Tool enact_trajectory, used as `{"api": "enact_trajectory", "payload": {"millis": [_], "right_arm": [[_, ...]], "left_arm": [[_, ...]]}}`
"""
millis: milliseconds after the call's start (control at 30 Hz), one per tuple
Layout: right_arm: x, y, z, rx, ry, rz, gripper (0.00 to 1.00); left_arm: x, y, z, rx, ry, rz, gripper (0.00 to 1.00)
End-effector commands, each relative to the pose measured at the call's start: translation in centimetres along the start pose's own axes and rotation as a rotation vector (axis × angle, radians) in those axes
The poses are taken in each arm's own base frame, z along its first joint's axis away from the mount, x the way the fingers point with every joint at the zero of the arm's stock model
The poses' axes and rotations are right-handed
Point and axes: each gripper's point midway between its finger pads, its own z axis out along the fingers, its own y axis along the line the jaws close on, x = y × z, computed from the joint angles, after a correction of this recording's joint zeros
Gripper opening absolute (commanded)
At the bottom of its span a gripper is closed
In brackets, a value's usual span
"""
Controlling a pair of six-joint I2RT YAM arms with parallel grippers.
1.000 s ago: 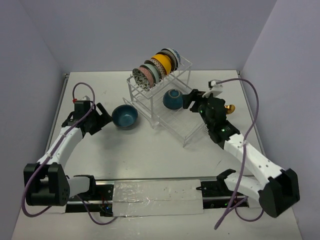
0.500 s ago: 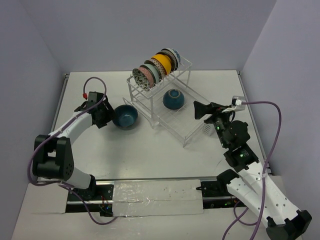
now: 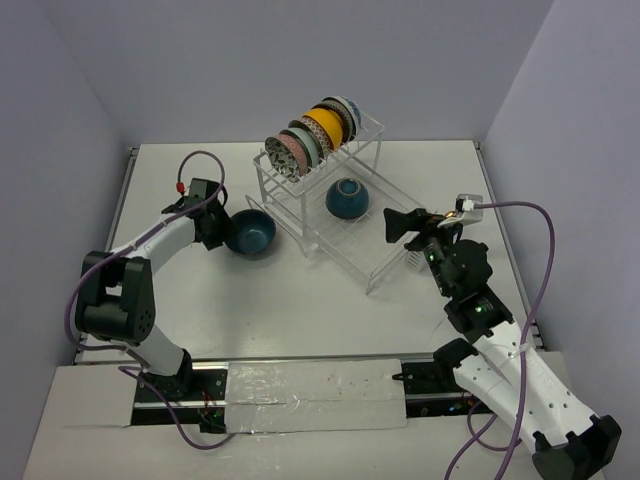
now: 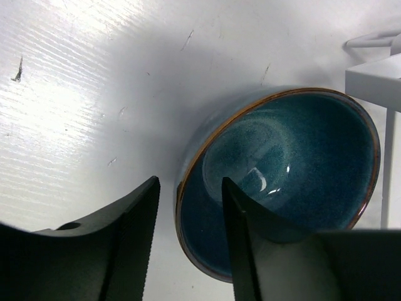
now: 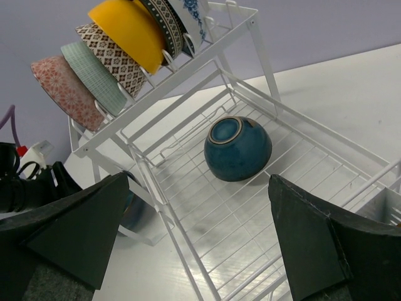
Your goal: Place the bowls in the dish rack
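Note:
A dark blue bowl (image 3: 249,232) (image 4: 282,182) sits upright on the table just left of the dish rack (image 3: 375,275) (image 5: 250,19). My left gripper (image 3: 215,228) (image 4: 189,188) straddles its near rim, one finger inside the bowl and the other outside with a gap to the wall; it is closing. A second dark blue bowl (image 3: 346,198) (image 5: 238,148) lies tilted on the rack's lower tray. Several bowls (image 3: 310,135) (image 5: 125,25) stand on edge in the upper shelf. My right gripper (image 3: 395,222) (image 5: 199,182) hovers open by the tray's right side, holding nothing.
The rack's small cutlery holder (image 3: 413,258) (image 5: 391,204) is at its right end, under my right wrist. A gold spoon (image 3: 456,213) peeks out behind that wrist. Purple cables loop from both arms. Walls close in on three sides.
My left gripper reached right to the table bowl and its jaws narrowed over the rim. My right gripper backed away from the bowl on the lower tray and opened wider.

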Motion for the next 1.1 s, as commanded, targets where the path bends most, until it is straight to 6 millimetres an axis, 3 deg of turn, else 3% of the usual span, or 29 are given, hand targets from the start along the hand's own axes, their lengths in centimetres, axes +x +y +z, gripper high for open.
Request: {"api": "enact_trajectory", "payload": {"millis": [0, 133, 300, 433, 567, 833, 1067], "right_arm": [[-1.0, 0.5, -0.2, -0.024, -0.043, 0.006, 1.0], [-0.8, 0.4, -0.2, -0.02, -0.033, -0.001, 1.0], [-0.5, 0.3, -0.1, -0.021, -0.026, -0.008, 1.0], [-0.4, 0.5, -0.1, -0.033, -0.017, -0.024, 1.0], [-0.1, 1.1, -0.1, -0.072, -0.008, -0.043, 1.0], [0.6, 3.5, 0.3, -0.156, 0.066, -0.084, 1.0], [1.9, 8.4, 0.3, -0.202, 0.179, -0.152, 0.98]], "left_arm": [[-1.4, -1.0, -0.2, 0.002, -0.04, 0.001, 0.48], [-1.3, -1.1, -0.2, -0.008, -0.042, 0.008, 0.29], [-1.1, -1.1, -0.3, -0.012, -0.04, 0.014, 0.17], [-0.8, -0.7, -0.2, -0.021, -0.032, 0.019, 0.01], [-0.9, -0.6, -1.7, -0.006, -0.047, 0.028, 0.0], [-2.4, -1.6, -9.0, 0.143, -0.18, 0.117, 0.0], [-2.1, -4.2, -16.0, 0.316, -0.294, 0.239, 0.0]]}}
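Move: The last blue bowl stands on the table with its near-left rim between the left hand's open fingers, its middle about 6 cm to that hand's right, 2 cm ahead and 3 cm below. From the same hand, the upturned blue bowl on the rack's lower tray lies some 30 cm right and 10 cm ahead, and the upper row of bowls about 20 cm right, 12 cm ahead and 22 cm up. From the right hand, the last bowl is roughly 40 cm left, 8 cm ahead and 26 cm down. The left fingers pinch the blue bowl's near-left rim, one pad inside and one outside, then the hand lifts about 10 cm and draws back some 5 cm, slowly at first, fingertips tipping up a little. Late on, the right hand, still wide open, swings about 6 cm left towards the bowl, turning some 15 degrees counter-clockwise. ##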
